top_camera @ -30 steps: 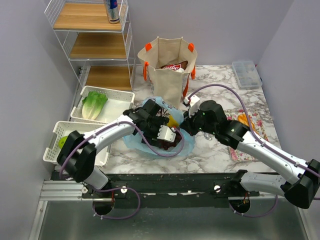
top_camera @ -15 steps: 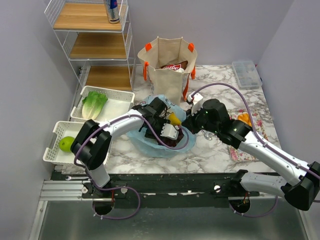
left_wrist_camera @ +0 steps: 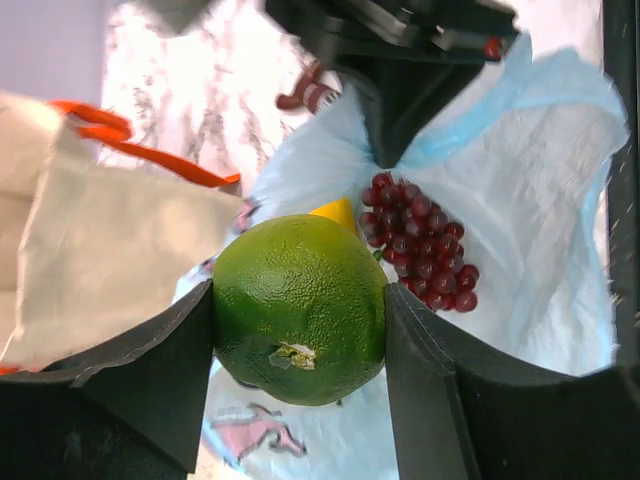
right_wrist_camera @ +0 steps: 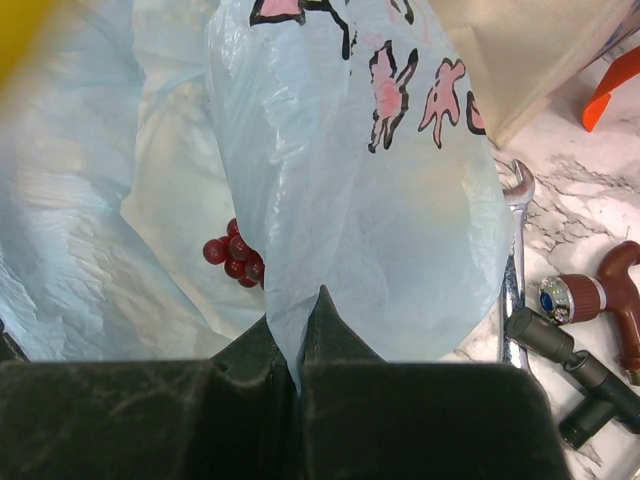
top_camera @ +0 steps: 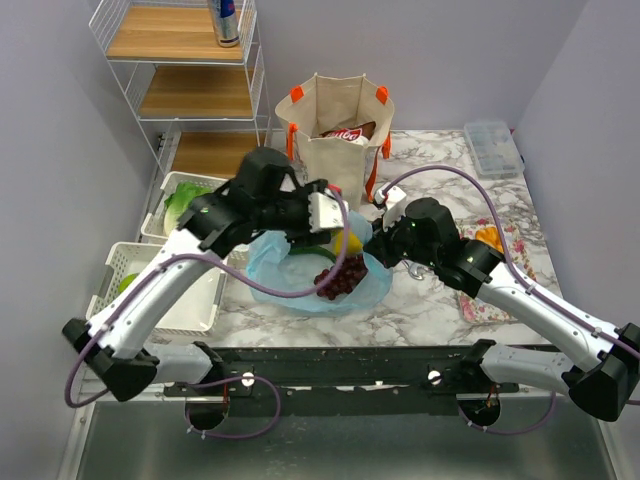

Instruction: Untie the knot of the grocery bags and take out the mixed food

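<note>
My left gripper (left_wrist_camera: 298, 302) is shut on a round green fruit (left_wrist_camera: 298, 300), held up above the open light-blue plastic bag (top_camera: 275, 265). In the bag lie dark red grapes (left_wrist_camera: 418, 243) and a yellow fruit (top_camera: 348, 242). From the right side, my right gripper (right_wrist_camera: 303, 300) is shut on a pinched fold of that bag (right_wrist_camera: 360, 190). The beige canvas tote (top_camera: 335, 160) with orange handles stands upright behind, with a red snack packet (top_camera: 345, 133) showing in its mouth. In the top view the held fruit is hidden under the left wrist.
White baskets at the left hold lettuce (top_camera: 180, 203) and a green fruit (top_camera: 125, 283). A drink can (top_camera: 224, 20) stands on the wire shelf. An orange fruit (top_camera: 487, 238) lies on a cloth at the right. Metal tools (right_wrist_camera: 585, 320) lie beside the bag, and a clear box (top_camera: 492, 148) sits at the back right.
My left gripper closed on the green fruit inside the bag and rose out of it, almost straight up. The right gripper kept its hold on the bag.
</note>
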Robot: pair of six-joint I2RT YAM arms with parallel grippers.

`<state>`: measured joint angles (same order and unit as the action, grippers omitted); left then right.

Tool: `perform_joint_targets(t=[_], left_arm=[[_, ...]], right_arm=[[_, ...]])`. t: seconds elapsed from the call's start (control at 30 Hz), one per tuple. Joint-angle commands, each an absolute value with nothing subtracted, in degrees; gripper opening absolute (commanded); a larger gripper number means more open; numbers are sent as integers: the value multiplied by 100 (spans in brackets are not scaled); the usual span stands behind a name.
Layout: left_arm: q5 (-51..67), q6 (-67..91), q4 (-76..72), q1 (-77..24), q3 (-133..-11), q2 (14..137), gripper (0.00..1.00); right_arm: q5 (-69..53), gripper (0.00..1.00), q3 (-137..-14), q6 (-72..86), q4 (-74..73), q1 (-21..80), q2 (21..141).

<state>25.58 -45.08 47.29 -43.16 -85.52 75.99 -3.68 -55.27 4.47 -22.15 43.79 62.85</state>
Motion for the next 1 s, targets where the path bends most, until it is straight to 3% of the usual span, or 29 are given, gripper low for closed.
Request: perform_joint_targets(t=[0.0,0.17,0.3,0.43,0.7,0.97], left_arm=[[3473,-2650,5062,-3377,-8794,6931,34],[3134,-2258,5143,-1282,-7548,5830,35],[2434,-3046,5192,257,-6096,4694,35],[1872,-3902,5169,1300,-4924,4314,35],[431,-3951,3428,1468,-3657,5096,36],[49,-4271,2167,1477,-3361,6351,40]], right_arm=[[-172,1,-5675,369,-2147,4359,6312],[-148,1,-5613,286,-2084,4357,6284],[-127,1,-5598,262,-2117,4349,6301],[-166,1,-5585,289,-2152,4349,6328],[-226,1,-5498,327,-2096,4348,6287],[-124,1,-5584,159,-2248,4342,6211]])
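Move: About 42 cm to the left of the left hand, roughly level front to back and some 26 cm lower, lies the middle of the near white basket. The green apple in it sits about 48 cm to the hand's left and 1 cm back; the lettuce, in the far basket, is some 36 cm left and 20 cm ahead. Grapes lie in the bag about 8 cm right, 3 ahead. From the right hand the near basket's middle is roughly 63 cm left, level front to back. Swinging the green fruit away from above the open bag, the left hand sweeps some 35 cm left to the near basket, first rising about 5 cm, then sinking steeply to end low over its floor, beside the green apple. The wrist turns counter-clockwise about 75 degrees until the fingers point down and forward, grip kept. The right hand stays put, still pinching the bag's rim. ##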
